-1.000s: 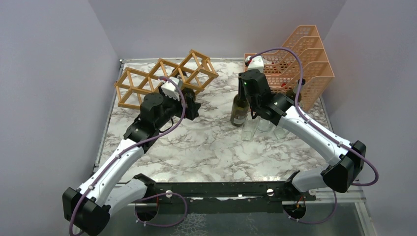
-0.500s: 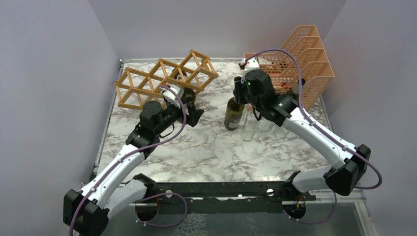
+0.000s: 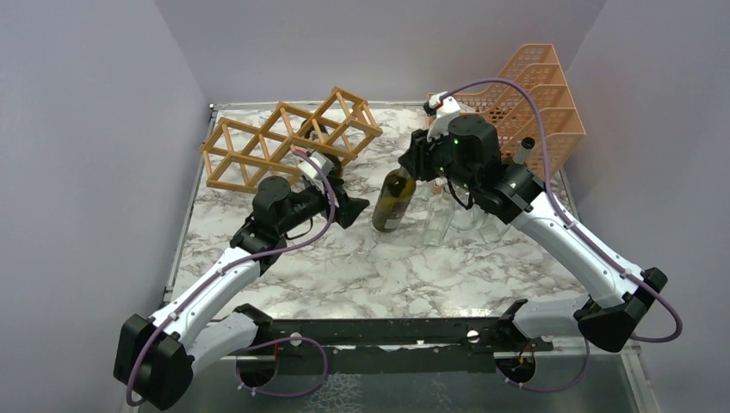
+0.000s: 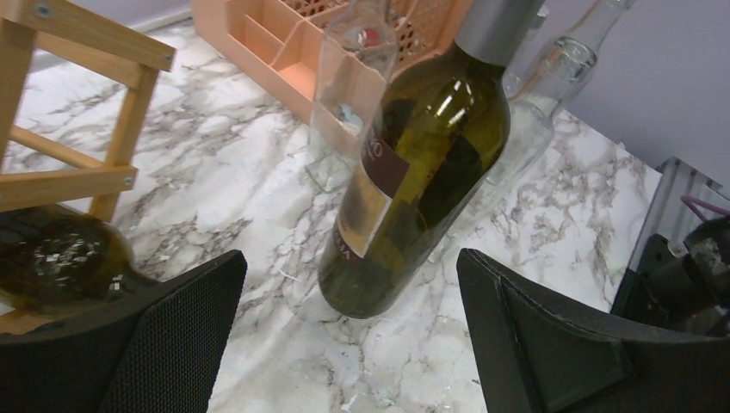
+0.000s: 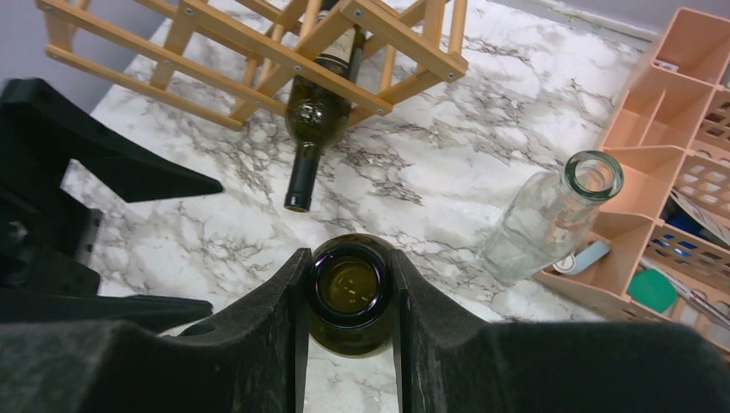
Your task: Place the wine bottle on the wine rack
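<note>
A dark green wine bottle [image 3: 393,200] with a brown label leans over, its neck up to the right and its base low by the marble. My right gripper [image 3: 411,168] is shut on its neck; in the right wrist view the fingers [image 5: 284,310] clamp just below the open mouth [image 5: 349,288]. My left gripper [image 3: 351,206] is open just left of the bottle's base, and in the left wrist view the bottle [image 4: 413,181] stands ahead of its wide jaws. The wooden wine rack [image 3: 288,138] lies at the back left, with another dark bottle [image 5: 314,120] resting in it.
A peach mesh organiser [image 3: 525,103] stands at the back right. Clear glass bottles [image 3: 439,219] stand in front of it, right beside the held bottle. Grey walls close in the table on the left, back and right.
The right gripper has tipped the wine bottle and swung its base leftward. The left arm has reached right toward the base, jaws still wide.
</note>
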Action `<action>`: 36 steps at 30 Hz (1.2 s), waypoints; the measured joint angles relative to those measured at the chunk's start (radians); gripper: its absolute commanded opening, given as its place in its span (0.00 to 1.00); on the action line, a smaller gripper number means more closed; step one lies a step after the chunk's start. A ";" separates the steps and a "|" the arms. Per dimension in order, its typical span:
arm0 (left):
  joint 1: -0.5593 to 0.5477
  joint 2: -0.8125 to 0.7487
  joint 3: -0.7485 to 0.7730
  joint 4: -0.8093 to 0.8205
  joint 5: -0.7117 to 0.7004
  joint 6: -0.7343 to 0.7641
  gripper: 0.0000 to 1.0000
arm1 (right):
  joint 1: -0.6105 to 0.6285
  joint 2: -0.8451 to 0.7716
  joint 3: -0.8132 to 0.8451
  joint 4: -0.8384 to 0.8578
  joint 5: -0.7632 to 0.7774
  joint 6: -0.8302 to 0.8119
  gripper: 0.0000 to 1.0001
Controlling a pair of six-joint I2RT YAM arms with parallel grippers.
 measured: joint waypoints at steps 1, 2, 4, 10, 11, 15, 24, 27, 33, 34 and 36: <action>-0.008 0.010 0.000 0.002 0.004 -0.002 0.99 | 0.000 -0.003 0.004 0.001 -0.017 0.002 0.01; -0.020 0.019 0.000 0.003 0.006 -0.003 0.99 | 0.000 -0.007 0.006 0.002 -0.032 0.004 0.01; -0.052 0.029 0.000 0.010 0.010 -0.002 0.99 | 0.000 -0.015 0.007 0.002 -0.062 0.009 0.01; -0.140 0.053 -0.001 0.055 0.010 0.022 0.99 | 0.000 -0.026 0.007 0.009 -0.158 0.031 0.01; -0.145 0.059 -0.001 0.061 0.010 0.024 0.99 | 0.000 -0.027 0.007 0.009 -0.172 0.035 0.01; -0.150 0.093 -0.002 0.083 0.011 0.032 0.99 | 0.000 -0.037 0.007 0.009 -0.225 0.046 0.01; -0.150 0.180 -0.026 0.184 0.088 0.018 0.99 | -0.005 -0.042 0.007 0.033 -0.317 0.050 0.01; -0.150 0.195 -0.032 0.208 0.127 0.020 0.96 | -0.005 -0.042 0.007 0.037 -0.346 0.053 0.01; -0.150 0.196 -0.044 0.253 0.191 0.054 0.58 | -0.005 -0.055 0.003 0.036 -0.391 0.051 0.01; -0.153 0.196 -0.046 0.264 0.205 0.076 0.45 | -0.005 -0.061 0.002 0.034 -0.391 0.051 0.01; -0.164 0.195 -0.047 0.286 0.210 0.095 0.21 | -0.005 -0.078 0.000 0.030 -0.393 0.051 0.01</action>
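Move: The wine bottle hangs by its neck from the right gripper, its middle about 10 cm to the left gripper's right, roughly 2 cm ahead and 6 cm lower. From the left gripper, the racked bottle lies some 13 cm ahead and 8 cm left, the rack's middle about 18 cm ahead and 17 cm left, both some 15 cm below. From the right gripper, the left gripper is about 12 cm left, 4 cm back and 7 cm down. Bring the open left gripper about 8 cm right, with some 4 cm back and a little down, yawing it roughly 20 degrees clockwise until its fingers straddle the bottle's body below the shoulder, then start closing on the glass. Keep the right fingers shut on the neck and carry the bottle about 6 cm back, with a lesser move left and up, turning counter-clockwise to meet it. ##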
